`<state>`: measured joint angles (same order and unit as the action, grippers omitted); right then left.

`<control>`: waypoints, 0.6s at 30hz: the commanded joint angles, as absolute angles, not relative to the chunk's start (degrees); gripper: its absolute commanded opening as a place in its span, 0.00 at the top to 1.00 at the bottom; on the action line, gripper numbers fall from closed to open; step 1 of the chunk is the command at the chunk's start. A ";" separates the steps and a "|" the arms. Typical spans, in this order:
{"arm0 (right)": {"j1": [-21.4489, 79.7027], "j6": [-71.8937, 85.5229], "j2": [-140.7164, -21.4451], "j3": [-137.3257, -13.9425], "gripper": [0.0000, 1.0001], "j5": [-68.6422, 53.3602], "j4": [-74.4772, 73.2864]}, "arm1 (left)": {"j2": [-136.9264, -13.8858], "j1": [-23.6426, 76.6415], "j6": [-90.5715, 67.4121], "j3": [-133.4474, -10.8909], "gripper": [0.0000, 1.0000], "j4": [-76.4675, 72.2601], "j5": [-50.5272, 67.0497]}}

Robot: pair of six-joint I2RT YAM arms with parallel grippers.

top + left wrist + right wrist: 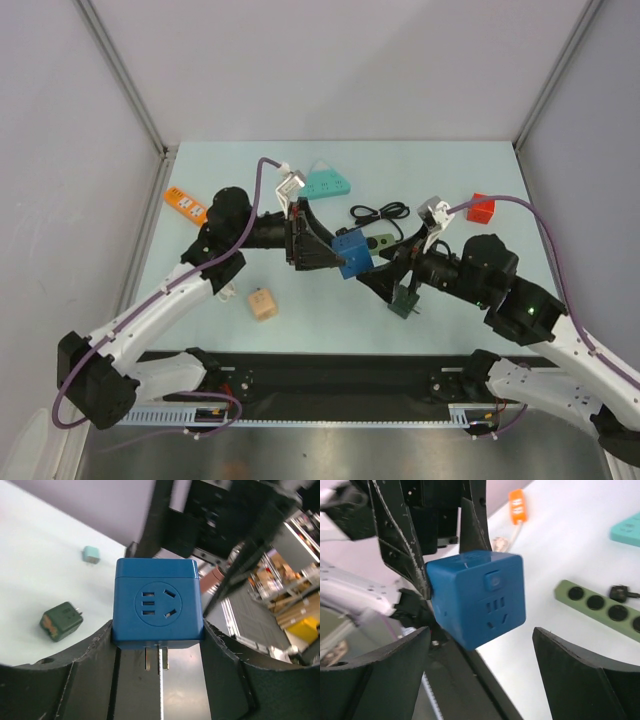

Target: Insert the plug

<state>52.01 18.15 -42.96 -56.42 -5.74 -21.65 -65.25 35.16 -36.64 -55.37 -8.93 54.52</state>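
Note:
My left gripper (335, 252) is shut on a blue cube socket adapter (352, 252) and holds it above the table's middle. In the left wrist view the cube (157, 602) sits between both fingers of the left gripper (157, 632), socket face up and two metal prongs pointing back toward the wrist. My right gripper (385, 268) is open and empty, just right of the cube. In the right wrist view the cube (477, 597) hangs ahead of the open right gripper (481, 642). A dark green plug cube (405, 299) lies on the table under the right arm and also shows in the left wrist view (61, 621).
A teal power strip (330, 182), an orange strip (186, 204), a red block (481, 208), a green power strip (600, 602) with a black cable (380, 212) and a tan cube (263, 303) lie around. A small mint cube (91, 554) lies farther off.

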 commanded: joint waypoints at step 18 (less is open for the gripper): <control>45.26 26.19 -47.20 -58.10 0.16 -35.86 -8.44 | -60.29 38.06 -38.23 -52.12 1.00 -25.84 67.32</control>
<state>45.39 24.86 -47.09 -58.13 -32.36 -14.44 -61.47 37.39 -38.59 -51.83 -22.02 65.60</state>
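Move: The blue plug is already pinched in my left fingers, its middle some 2 cm to that hand's right. The open right gripper it is being carried to waits about 8 cm to the right and 1 cm back, level with it. From my right hand the plug lies roughly 6 cm left and 1 cm ahead, same height. Well below that hand, some 27 cm down, are the green socket strip, 15 cm ahead and 5 cm left, and the dark green plug, 1 cm ahead and 8 cm right. I line my hands up in the air for a handover. My right hand, fingers still wide open, comes back about 3.5 cm, left and up some 3 cm each, and swings nearly 20 degrees counter-clockwise to square onto the blue plug and bring a finger to either side of it. My left hand keeps its pinch, drawing the plug back about 5.5 cm and up a little while turning slightly clockwise. ##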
